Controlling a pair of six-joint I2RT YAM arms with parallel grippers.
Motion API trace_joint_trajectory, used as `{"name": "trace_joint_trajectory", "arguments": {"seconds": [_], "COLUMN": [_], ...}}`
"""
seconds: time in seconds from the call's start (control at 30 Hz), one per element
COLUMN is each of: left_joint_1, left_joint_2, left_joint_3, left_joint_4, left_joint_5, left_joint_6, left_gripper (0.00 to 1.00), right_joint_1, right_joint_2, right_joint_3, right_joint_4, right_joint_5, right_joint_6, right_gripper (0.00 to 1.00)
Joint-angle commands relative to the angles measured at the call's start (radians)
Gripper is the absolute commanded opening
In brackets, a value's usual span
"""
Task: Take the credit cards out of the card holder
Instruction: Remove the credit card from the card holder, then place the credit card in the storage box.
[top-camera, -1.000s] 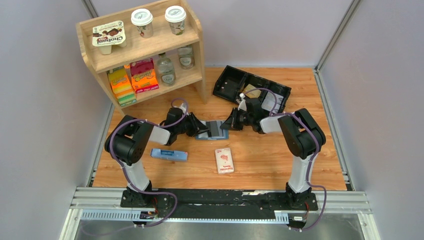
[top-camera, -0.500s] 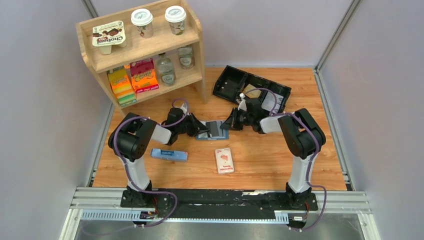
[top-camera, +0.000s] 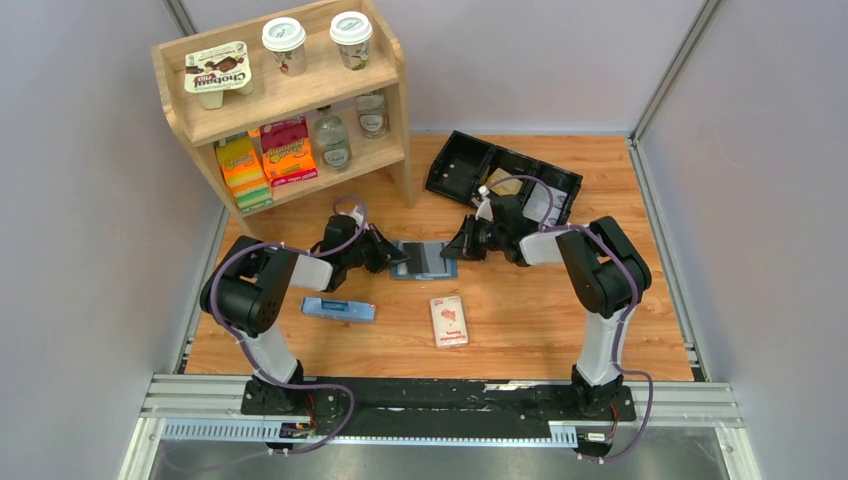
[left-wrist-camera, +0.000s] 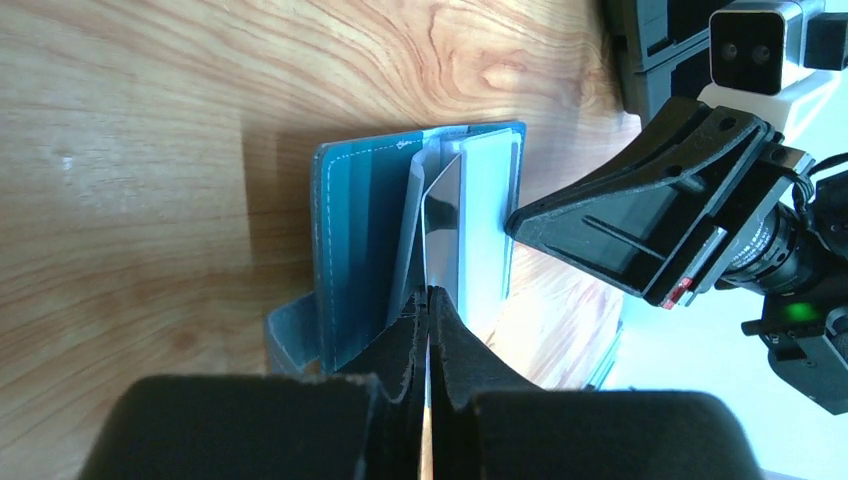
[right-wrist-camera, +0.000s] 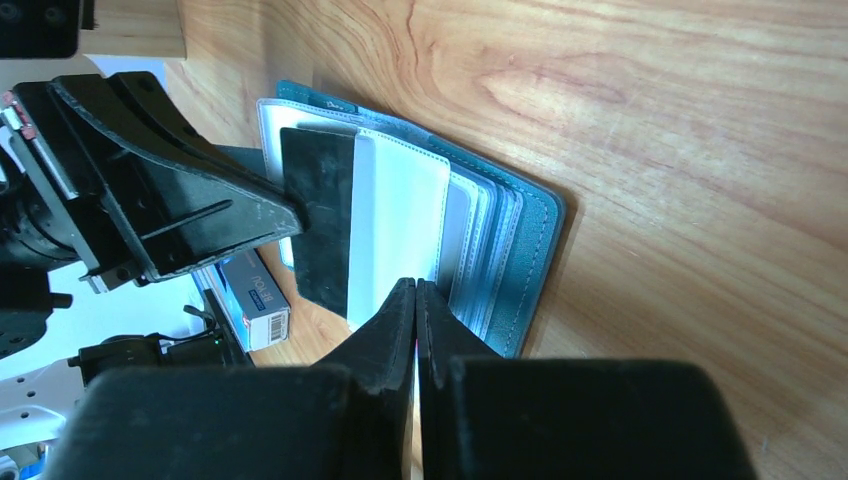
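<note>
The light blue card holder (top-camera: 432, 268) lies open on the table between my two grippers; it also shows in the left wrist view (left-wrist-camera: 360, 240) and the right wrist view (right-wrist-camera: 520, 250). My left gripper (top-camera: 398, 257) (left-wrist-camera: 428, 293) is shut on the edge of the dark grey credit card (left-wrist-camera: 442, 225) (right-wrist-camera: 315, 220), which sticks partway out of the holder's slots. My right gripper (top-camera: 458, 247) (right-wrist-camera: 415, 285) is shut on the holder's opposite edge, at its white inner panel (right-wrist-camera: 400, 220). The tan-gold card is not visible in the holder.
A narrow pale blue box (top-camera: 338, 309) and a white pack with a red picture (top-camera: 449, 320) lie in front of the holder. A black tray (top-camera: 450, 160) with a tan flat piece in it sits behind the right gripper. A wooden shelf (top-camera: 290, 100) stands at the back left.
My left arm has closed its jaws on the dark grey card. The right arm and the holder have stayed in place.
</note>
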Motion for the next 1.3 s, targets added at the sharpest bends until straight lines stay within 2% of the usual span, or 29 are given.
{"name": "trace_joint_trajectory", "arguments": {"seconds": [0.0,0.27,0.43,0.53,0.67,0.93,1.03,1.27], "left_joint_1": [0.016,0.013,-0.007,-0.074,-0.191,-0.341,-0.407,-0.489], "left_joint_2": [-0.095,-0.28,-0.371,-0.406,-0.457,-0.477,-0.471,-0.44], "left_joint_3": [-0.002,0.04,0.078,0.129,0.196,0.277,0.297,0.336], "left_joint_4": [-0.169,-0.411,-0.468,-0.532,-0.593,-0.655,-0.652,-0.652], "left_joint_5": [-0.043,-0.137,-0.153,-0.199,-0.349,-0.584,-0.659,-0.746], "left_joint_6": [0.122,0.331,0.461,0.555,0.714,0.975,1.079,1.207], "left_gripper": [0.0,0.0,0.0,0.0,0.0,0.0,0.0,0.0], "right_joint_1": [-0.005,-0.005,-0.005,-0.005,-0.004,0.018,0.044,0.084], "right_joint_2": [0.035,-0.063,-0.141,-0.206,-0.275,-0.411,-0.425,-0.407], "right_joint_3": [-0.007,0.052,0.134,0.181,0.22,0.209,0.214,0.25], "right_joint_4": [-0.172,-0.245,-0.331,-0.399,-0.502,-0.543,-0.539,-0.546], "right_joint_5": [0.107,0.096,0.096,0.139,0.188,0.193,0.185,0.205], "right_joint_6": [-0.07,-0.047,-0.015,0.016,0.089,0.234,0.284,0.327], "right_gripper": [0.03,0.07,0.14,0.2,0.3,0.57,0.62,0.66]}}
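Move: The left fingers already pinch the credit card, whose middle lies about 3 cm to the right and 1 cm below. The open card holder's middle is about 3 cm right and 2 cm below this hand; the playing-card pack is some 8 cm right and 11 cm back, the blue box 13 cm left and 9 cm back. From the shut right hand at the holder's right side, the card lies about 4 cm left and 1 cm below. Left draws the pinched card left, then up 13 cm; right, opening, rises 15 cm off the holder. ##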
